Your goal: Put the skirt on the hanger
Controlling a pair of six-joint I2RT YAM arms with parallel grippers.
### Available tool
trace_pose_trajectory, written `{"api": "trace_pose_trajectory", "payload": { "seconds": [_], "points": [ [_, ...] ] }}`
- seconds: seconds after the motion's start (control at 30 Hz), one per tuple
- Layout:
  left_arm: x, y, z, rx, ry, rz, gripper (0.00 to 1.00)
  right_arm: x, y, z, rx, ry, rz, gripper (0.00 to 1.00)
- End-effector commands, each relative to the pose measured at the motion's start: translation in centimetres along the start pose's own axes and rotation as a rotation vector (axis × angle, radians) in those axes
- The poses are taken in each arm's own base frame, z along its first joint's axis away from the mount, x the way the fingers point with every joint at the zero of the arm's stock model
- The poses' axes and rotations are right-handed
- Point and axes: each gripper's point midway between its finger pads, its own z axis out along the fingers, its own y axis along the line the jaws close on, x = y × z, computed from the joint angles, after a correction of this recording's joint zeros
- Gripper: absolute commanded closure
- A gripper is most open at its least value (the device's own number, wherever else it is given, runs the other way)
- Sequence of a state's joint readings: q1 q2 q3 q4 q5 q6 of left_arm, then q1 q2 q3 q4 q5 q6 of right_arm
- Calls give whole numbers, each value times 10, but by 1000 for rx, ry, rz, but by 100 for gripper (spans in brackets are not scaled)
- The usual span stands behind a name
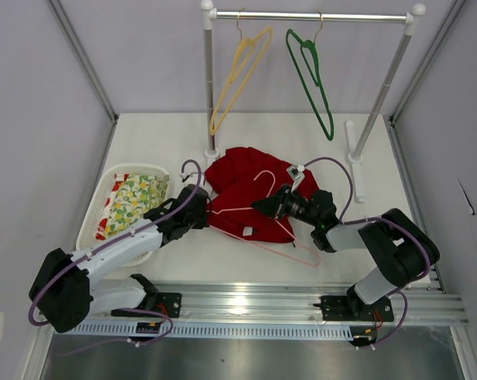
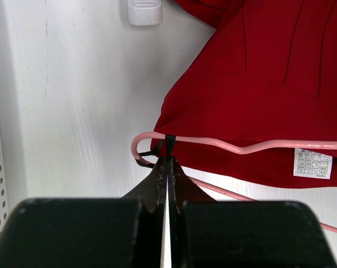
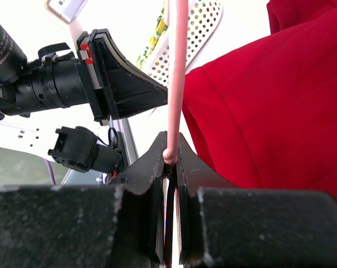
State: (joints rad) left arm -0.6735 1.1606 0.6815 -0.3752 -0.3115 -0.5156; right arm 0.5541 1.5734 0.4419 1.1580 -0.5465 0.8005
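The red skirt point(image 1: 238, 170) lies bunched in the middle of the white table. The pale pink hanger point(image 1: 301, 257) rests across its near part, hook pointing away. My left gripper point(image 1: 209, 212) is at the skirt's left edge. In the left wrist view its jaws point(image 2: 167, 162) are shut on a thin black ribbon loop of the skirt point(image 2: 269, 84), which wraps the hanger's point(image 2: 224, 145) rounded end. My right gripper point(image 1: 258, 204) comes in from the right. Its jaws point(image 3: 170, 154) are shut on the pink hanger wire point(image 3: 176, 72), with the skirt point(image 3: 269, 111) just to the right.
A clothes rack point(image 1: 309, 16) stands at the back with a yellow hanger point(image 1: 238, 75) and a dark green hanger point(image 1: 313, 79). A white perforated basket point(image 1: 104, 178) holding floral cloth point(image 1: 135, 198) sits at the left. The rack's foot point(image 2: 144, 11) is near the skirt.
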Motion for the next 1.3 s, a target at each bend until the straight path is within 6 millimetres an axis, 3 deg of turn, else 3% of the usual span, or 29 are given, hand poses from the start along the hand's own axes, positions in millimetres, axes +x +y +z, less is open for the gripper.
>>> {"api": "trace_pose_trajectory", "payload": {
  "seconds": [0.0,0.13,0.57,0.8,0.97,1.27],
  "points": [
    [7,6,-2,-17,15,-7,100,-34,21,0,-61,-130,-77,100],
    [7,12,-4,-37,9,-1,100,-34,20,-2,-47,-131,-83,100],
    [8,-4,-5,43,19,-5,99,-36,23,5,-65,-129,-72,100],
    [-1,-9,-11,68,-6,-15,84,-35,26,6,-69,-123,-77,100],
    [-6,-9,-12,64,-17,-15,83,-31,25,7,-67,-116,-78,100],
    [-24,-6,-22,43,-75,-22,59,-26,24,9,-62,-94,-83,100]
  ]
}}
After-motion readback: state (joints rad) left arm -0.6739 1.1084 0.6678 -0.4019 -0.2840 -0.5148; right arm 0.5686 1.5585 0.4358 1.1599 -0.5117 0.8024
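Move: The left fingers are shut on the skirt's black loop at the hanger's left end; that end lies about 1 cm ahead of the hand and 1 cm to its left, nearly level. The skirt's white label is some 10 cm right and 3 cm back, and the white basket some 22 cm left and 2 cm ahead. From the right hand, gripping the pink hanger near its neck, the hanger's left end is about 12 cm left, 2 cm back and slightly lower. Back towards its own base the left hand eases by only about 1 cm, barely turning, its fingers shut on the skirt's black loop through the first half; then they open to somewhat over a third of their range and let go of the loop beside the hanger's left end. The right hand stays put and keeps its hold near the hanger's neck. ##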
